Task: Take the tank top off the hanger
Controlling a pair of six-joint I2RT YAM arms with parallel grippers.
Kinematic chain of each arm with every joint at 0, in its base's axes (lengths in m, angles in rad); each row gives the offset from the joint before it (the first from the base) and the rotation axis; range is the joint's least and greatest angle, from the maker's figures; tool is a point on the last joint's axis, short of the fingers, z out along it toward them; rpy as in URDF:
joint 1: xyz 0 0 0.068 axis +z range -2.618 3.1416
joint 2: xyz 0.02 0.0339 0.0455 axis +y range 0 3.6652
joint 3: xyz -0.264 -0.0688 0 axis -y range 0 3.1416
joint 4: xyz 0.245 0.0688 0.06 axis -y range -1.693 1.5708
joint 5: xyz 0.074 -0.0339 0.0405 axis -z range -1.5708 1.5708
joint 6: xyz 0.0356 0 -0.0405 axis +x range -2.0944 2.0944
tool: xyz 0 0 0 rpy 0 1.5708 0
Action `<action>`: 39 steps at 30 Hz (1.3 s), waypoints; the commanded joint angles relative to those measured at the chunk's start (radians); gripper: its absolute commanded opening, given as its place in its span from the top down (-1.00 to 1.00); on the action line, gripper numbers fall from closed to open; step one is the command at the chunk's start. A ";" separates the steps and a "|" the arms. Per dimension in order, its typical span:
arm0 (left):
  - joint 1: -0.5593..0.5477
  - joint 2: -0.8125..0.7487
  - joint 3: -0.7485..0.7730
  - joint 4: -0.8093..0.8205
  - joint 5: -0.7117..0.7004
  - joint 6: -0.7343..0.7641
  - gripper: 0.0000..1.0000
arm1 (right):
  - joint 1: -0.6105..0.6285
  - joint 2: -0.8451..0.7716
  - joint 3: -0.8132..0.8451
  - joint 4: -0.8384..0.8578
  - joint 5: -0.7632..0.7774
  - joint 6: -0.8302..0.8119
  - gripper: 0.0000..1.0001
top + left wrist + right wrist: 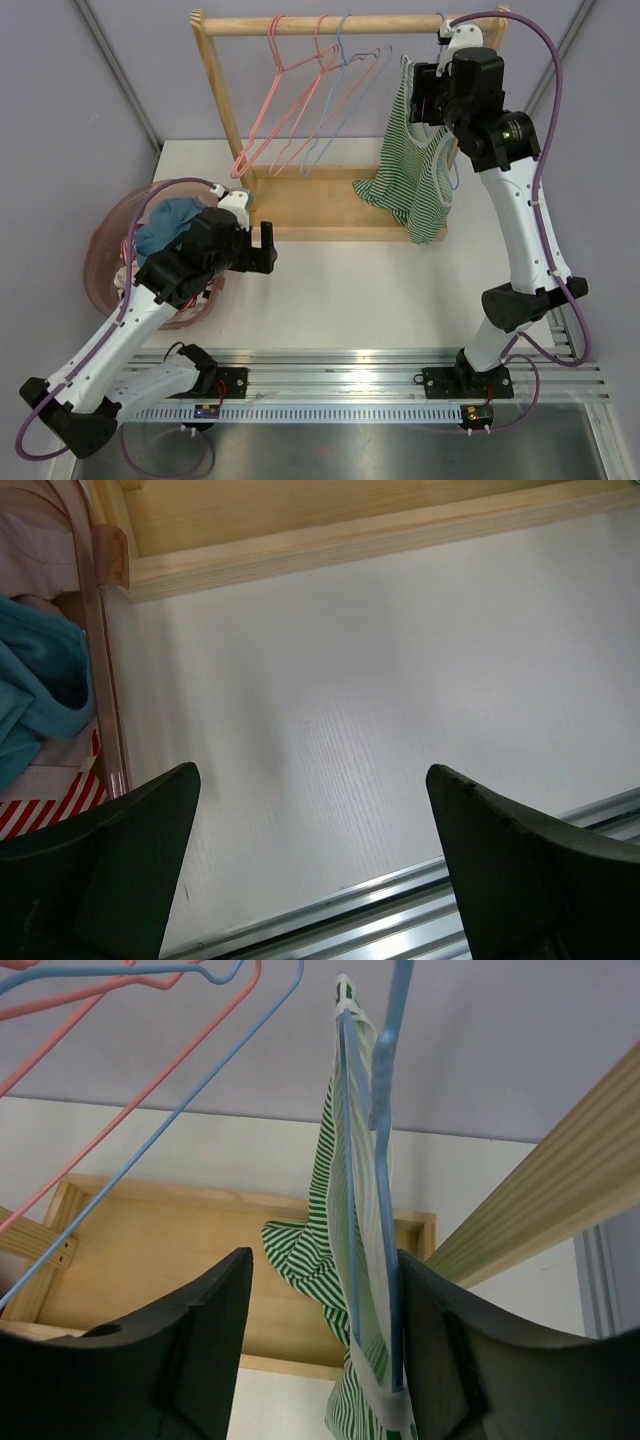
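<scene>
The green-and-white striped tank top (410, 175) hangs on a blue hanger (385, 1160) at the right end of the wooden rack's rail (320, 25). My right gripper (425, 95) is up at the top's shoulder. In the right wrist view the tank top (335, 1190) and the hanger wire pass between the jaws of the right gripper (322, 1260). The right finger lies against the wire and a gap remains at the left finger. My left gripper (268, 245) hovers well above the white table (380, 680), and the left gripper (312, 770) is wide open and holds nothing.
Pink empty hangers (290, 100) and a blue one (340, 110) hang left of the tank top. The rack's wooden base (330, 205) lies beneath. A pink basket (105, 250) holding a blue garment (165, 220) stands at the left. A metal rail (360, 365) runs along the near edge.
</scene>
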 commanded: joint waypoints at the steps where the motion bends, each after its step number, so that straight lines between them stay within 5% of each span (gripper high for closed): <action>1: -0.008 -0.007 -0.006 0.046 -0.011 0.024 -0.98 | -0.008 0.027 0.079 -0.047 -0.036 -0.017 -0.25; 12: -0.009 -0.006 -0.018 0.052 0.016 0.035 -0.98 | -0.008 0.039 0.092 -0.014 -0.097 0.010 0.77; 19: -0.009 -0.015 -0.021 0.056 0.038 0.041 -0.98 | -0.010 0.031 0.141 0.020 -0.155 0.035 1.00; 30: -0.009 -0.030 -0.021 0.070 0.067 0.046 -0.98 | -0.008 -0.022 0.185 0.062 -0.223 0.072 1.00; 39: -0.009 -0.096 0.056 0.124 0.193 0.069 -0.98 | -0.008 -0.214 0.012 0.059 -0.304 0.090 1.00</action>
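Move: The right hand, half closed, has the near arm of the tank top's blue hanger just inside its right finger, about 2 cm to its right and 1 cm ahead. The tank top hangs from it, its middle some 16 cm below and 3 cm farther out than the hand. An empty blue hanger is roughly 12 cm left and 2 cm ahead, at hand height. From the left hand the hanger lies about 28 cm right, 21 cm forward and 22 cm up. Dipping about a centimetre, the right hand shuts its fingers and pinches the hanger's near arm below the neck, then eases left and up, and finally draws up and back from the rail. It ends some 6 cm higher and 5 cm nearer the base, turned about 15 degrees counter-clockwise with its left side raised. ##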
